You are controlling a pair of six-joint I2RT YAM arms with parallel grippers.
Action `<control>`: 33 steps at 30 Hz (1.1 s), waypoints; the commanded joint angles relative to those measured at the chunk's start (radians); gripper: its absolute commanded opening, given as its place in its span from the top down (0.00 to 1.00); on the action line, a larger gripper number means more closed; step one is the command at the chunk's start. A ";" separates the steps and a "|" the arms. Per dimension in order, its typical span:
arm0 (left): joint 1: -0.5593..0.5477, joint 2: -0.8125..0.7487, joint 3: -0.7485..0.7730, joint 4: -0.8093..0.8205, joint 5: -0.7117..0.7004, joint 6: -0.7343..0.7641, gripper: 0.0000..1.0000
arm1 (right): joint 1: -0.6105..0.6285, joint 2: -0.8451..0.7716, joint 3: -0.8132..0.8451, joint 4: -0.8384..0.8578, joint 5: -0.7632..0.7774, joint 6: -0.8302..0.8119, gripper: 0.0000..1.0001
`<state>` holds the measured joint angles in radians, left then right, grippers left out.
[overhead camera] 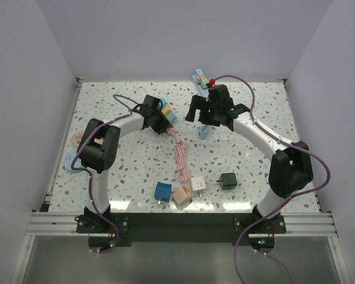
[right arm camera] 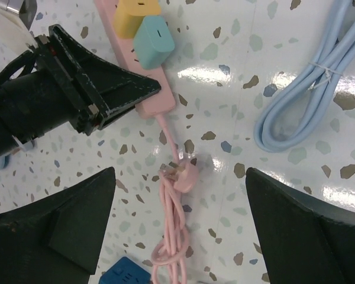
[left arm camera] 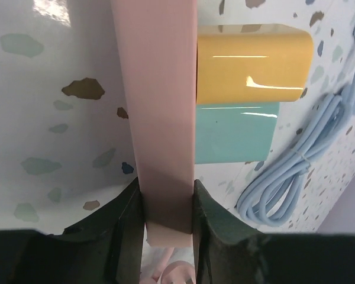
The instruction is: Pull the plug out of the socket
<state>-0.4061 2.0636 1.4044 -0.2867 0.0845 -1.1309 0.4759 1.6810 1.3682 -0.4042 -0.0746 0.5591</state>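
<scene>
The socket is a pink power strip lying on the speckled table, with a yellow plug and a teal plug seated side by side in it. My left gripper is shut on the strip's cable end, one finger on each long side. In the right wrist view the strip and both plugs, yellow and teal, lie at the upper left. My right gripper hangs open above the strip's coiled pink cable, below and right of the plugs, holding nothing. Overhead, the left gripper and right gripper are close together.
A coiled light-blue cable lies to the right of the strip. A second strip with coloured plugs sits at the back wall. Blue, tan, white and dark green adapters stand near the front edge. More coiled cable lies at the left.
</scene>
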 commanded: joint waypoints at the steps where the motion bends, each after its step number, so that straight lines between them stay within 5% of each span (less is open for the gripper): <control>1: 0.000 -0.009 -0.108 0.059 0.115 0.253 1.00 | -0.010 0.022 0.023 0.027 -0.062 -0.024 0.06; 12: 0.024 -0.132 -0.289 0.271 0.224 0.533 1.00 | -0.026 0.358 0.247 0.087 -0.313 -0.091 0.14; 24: 0.041 -0.111 -0.318 0.402 0.369 0.519 1.00 | -0.026 0.439 0.173 0.326 -0.435 -0.067 0.33; 33: 0.050 -0.146 -0.343 0.478 0.374 0.462 1.00 | -0.020 0.529 0.249 0.291 -0.468 -0.045 0.53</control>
<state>-0.3603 1.9408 1.0801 0.1192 0.4255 -0.6914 0.4522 2.2021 1.5791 -0.1394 -0.5186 0.5076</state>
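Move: Ahead of the right hand by about 8 cm, 11 cm to its left and some 12 cm below, is the near teal plug on the pink socket. The yellow plug stands about 2 cm beyond it and 2 cm farther left; the blue cord bundle lies about 5 cm nearer and 12 cm to the right of the teal plug. From the left hand, still gripping the socket's near end, the teal plug is roughly 5 cm ahead, 1 cm right and 1 cm up. Swooping down and left with some forward reach, the right hand goes to the near teal plug, about 11 cm lower and 9 cm over with a brief small rise midway, turning about 20 degrees counter-clockwise and half closing its fingers around the plug. Meanwhile the left hand keeps its grip, draws the socket back some 4 cm and swings it nearly 30 degrees clockwise, its fingers tilting up, then nearly holds still. ##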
